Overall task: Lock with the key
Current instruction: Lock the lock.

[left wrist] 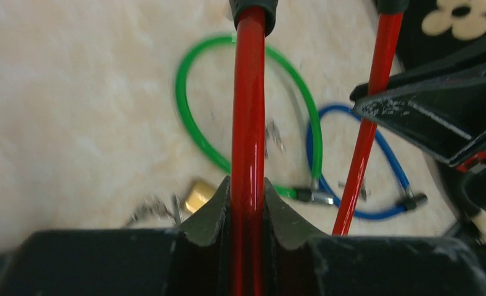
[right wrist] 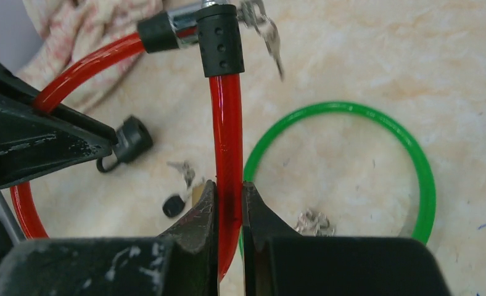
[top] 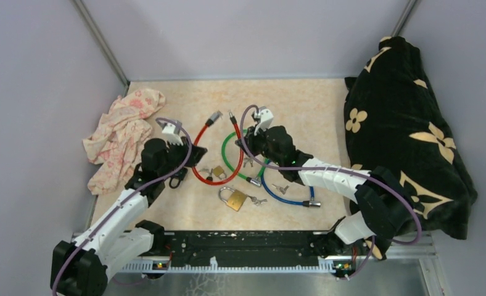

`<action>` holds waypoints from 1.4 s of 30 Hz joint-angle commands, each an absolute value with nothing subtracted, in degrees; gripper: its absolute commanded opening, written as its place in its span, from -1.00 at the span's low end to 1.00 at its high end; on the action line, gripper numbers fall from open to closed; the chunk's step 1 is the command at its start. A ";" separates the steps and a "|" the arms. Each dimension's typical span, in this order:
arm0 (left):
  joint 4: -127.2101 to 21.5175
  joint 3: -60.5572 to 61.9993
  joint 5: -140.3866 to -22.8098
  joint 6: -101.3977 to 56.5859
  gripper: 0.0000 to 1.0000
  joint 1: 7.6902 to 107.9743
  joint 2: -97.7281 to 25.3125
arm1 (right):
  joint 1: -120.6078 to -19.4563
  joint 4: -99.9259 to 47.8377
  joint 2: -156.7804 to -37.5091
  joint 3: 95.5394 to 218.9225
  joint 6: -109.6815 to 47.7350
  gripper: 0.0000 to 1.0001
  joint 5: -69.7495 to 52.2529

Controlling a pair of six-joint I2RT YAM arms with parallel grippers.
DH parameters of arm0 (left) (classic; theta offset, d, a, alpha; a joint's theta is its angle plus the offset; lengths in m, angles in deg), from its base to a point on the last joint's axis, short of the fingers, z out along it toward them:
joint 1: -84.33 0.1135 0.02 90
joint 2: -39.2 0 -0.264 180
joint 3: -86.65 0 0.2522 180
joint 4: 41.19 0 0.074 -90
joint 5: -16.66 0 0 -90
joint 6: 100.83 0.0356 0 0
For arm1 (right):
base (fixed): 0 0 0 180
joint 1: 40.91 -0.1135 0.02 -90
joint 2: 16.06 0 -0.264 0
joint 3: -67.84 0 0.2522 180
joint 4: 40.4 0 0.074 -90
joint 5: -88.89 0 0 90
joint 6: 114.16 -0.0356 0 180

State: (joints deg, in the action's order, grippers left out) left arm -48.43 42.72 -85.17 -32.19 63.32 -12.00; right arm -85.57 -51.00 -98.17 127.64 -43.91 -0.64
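Observation:
A red cable lock [top: 198, 172] is held up in a loop above the table, and each gripper holds one strand of it. My left gripper [top: 189, 157] is shut on the left strand [left wrist: 248, 123], below its black tip [left wrist: 253, 9]. My right gripper [top: 243, 140] is shut on the right strand [right wrist: 226, 135], under the black-sleeved pin end. A bunch of keys [right wrist: 266, 31] hangs at the lock head on the left strand. The metal pin end [right wrist: 185, 29] appears beside the head in the right wrist view; from above the two ends stand slightly apart.
A green cable lock [top: 224, 151] and a blue one [top: 284, 198] lie to the right of the red loop. A brass padlock [top: 235, 200] with keys and a smaller one [top: 218, 171] lie nearer the front. A pink cloth [top: 123, 132] lies left, a black flowered cushion [top: 407, 135] right.

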 commanded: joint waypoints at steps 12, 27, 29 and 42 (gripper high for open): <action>-40.03 59.98 -88.83 -45.48 -0.51 65.22 -14.49 | -87.67 -33.06 -101.84 129.37 -35.36 -1.00 -12.71; -31.13 64.11 -91.82 -56.24 -0.22 77.89 -22.53 | -87.59 -23.78 -101.91 128.93 -30.30 -1.00 -14.99; -30.47 63.70 -91.86 -55.80 -0.26 78.90 -22.63 | -87.58 -23.22 -101.59 128.95 -29.79 -1.00 -14.86; -31.93 66.35 -97.01 -55.67 -0.09 74.71 -26.03 | -87.58 -26.07 -100.88 130.77 -31.76 -1.00 -15.45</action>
State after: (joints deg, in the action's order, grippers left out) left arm -32.47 65.49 -96.10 -55.21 77.61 -24.48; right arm -87.23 -22.34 -102.85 126.87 -31.25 -12.53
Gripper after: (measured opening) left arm 0.453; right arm 0.077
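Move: About 10 cm from the left hand, roughly 9 ahead, 4 to its right and 2 higher, is the red cable's lock head; on the table some 18 cm below the hand lie the black padlock (5 back, 9 left), black key (5 straight back) and small brass padlock (3 back, 4 right). The right hand has that head 7 ahead, 6 left, 2 up; 18 cm below it sit the green lock head (11 back, 5 right) and big brass padlock (16 back, 1 left). Lowering the red cable with both hands, the left goes down about 16 cm and slightly back and left, tipping some 30 degrees, and opens its fingers to free the cable, ending just behind the lock head's collar, beside the black padlock. The right keeps its pinch near the free end, sinking and drawing back towards the green lock head while rolling its left side down, then stops. ##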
